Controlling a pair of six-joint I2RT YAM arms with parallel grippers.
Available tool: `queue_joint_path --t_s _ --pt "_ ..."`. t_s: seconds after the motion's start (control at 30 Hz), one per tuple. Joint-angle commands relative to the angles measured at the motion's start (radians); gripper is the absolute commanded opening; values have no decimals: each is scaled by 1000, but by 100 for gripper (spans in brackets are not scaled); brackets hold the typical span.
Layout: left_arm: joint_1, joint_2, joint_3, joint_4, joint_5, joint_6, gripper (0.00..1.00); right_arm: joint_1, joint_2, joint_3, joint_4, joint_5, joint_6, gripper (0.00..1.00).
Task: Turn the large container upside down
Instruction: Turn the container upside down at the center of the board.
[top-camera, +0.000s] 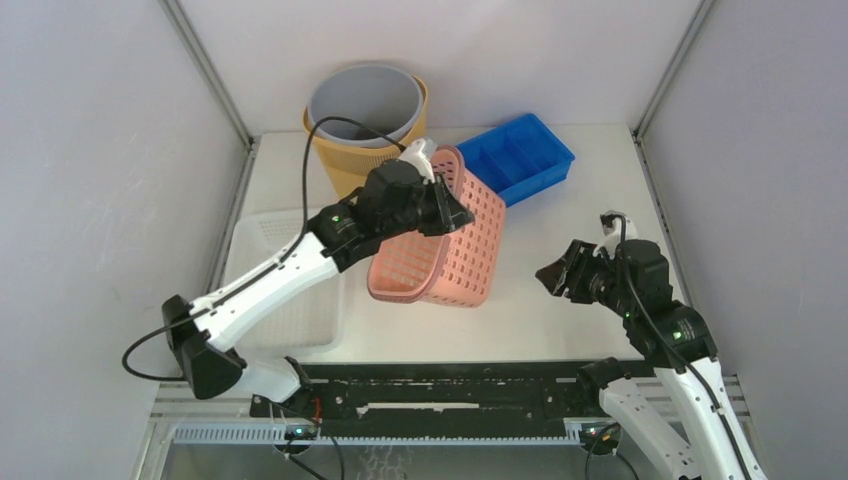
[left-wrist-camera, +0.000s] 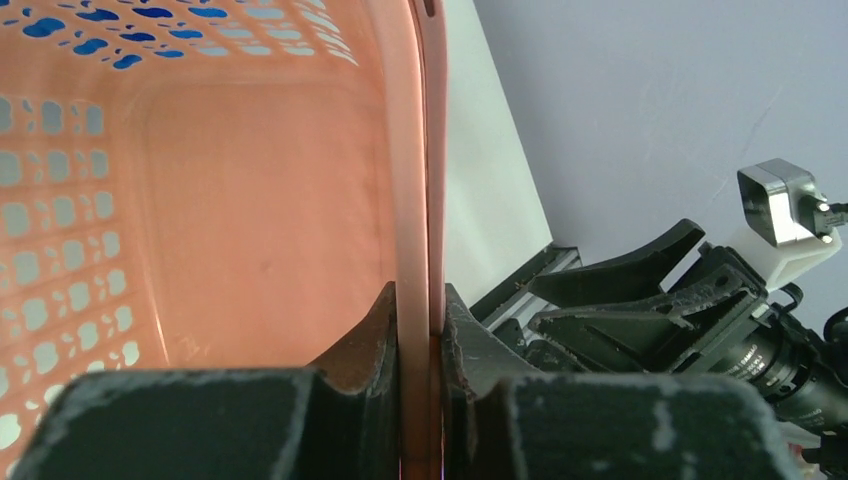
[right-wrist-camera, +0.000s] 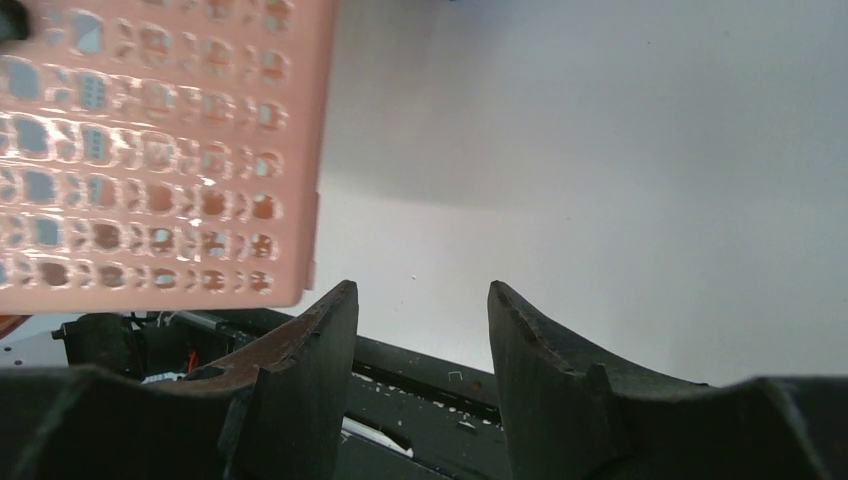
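The large container is a pink perforated basket (top-camera: 455, 250), tipped on its side above the middle of the table, its open mouth facing left and toward the arms. My left gripper (top-camera: 452, 212) is shut on its upper rim; in the left wrist view the rim (left-wrist-camera: 432, 150) runs straight between the two fingers (left-wrist-camera: 372, 330), with the basket's inside (left-wrist-camera: 250, 200) to the left. My right gripper (top-camera: 553, 277) stands open to the right of the basket, apart from it, with nothing between its jaws (right-wrist-camera: 420, 292). The basket's holed wall (right-wrist-camera: 150, 150) fills the upper left of that view.
A grey bucket nested in a yellow one (top-camera: 365, 105) stands at the back. A blue bin (top-camera: 522, 155) sits back right, close behind the basket. A white tray (top-camera: 290, 300) lies left, under my left arm. A black rail (top-camera: 450, 390) runs along the near edge.
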Motion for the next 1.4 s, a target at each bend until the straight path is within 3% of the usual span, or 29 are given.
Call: queue_joint_path --t_s 0.0,0.23,0.57,1.0,1.37 --pt "-4 -131 32 -11 -108 48 0 -5 9 36 28 -14 -25 59" --pt "-4 -148 -24 70 -48 -12 0 -8 -8 69 4 -1 -28 58" --pt "-44 -11 -145 477 119 -242 0 -11 -8 203 -81 21 -36 59" --pt "-113 402 107 861 227 -516 0 -11 -22 498 -361 132 -90 60" --pt "-136 633 230 1031 155 -662 0 -11 -55 501 -390 118 -93 60"
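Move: The left gripper still holds the rim of the large container, whose middle hangs about 12 cm below it and 3 cm left; it is bound for the clear right side of the board, about 20 cm right and some 31 cm below. The blue box stands about 24 cm ahead and 9 cm right, the yellow bin some 22 cm ahead and 18 cm left. From the right gripper, the container is about 19 cm left, 9 cm ahead and 3 cm below. Keep the left gripper shut on the rim, lift some 4 cm with a small drift left, then sweep the large container about 24 cm right past the near side of the blue box, sinking some 6 cm, and roll the wrist about 35 degrees so its mouth turns downward. Meanwhile draw the open, empty right gripper about 11 cm up, then also 7 cm back and a little right. ##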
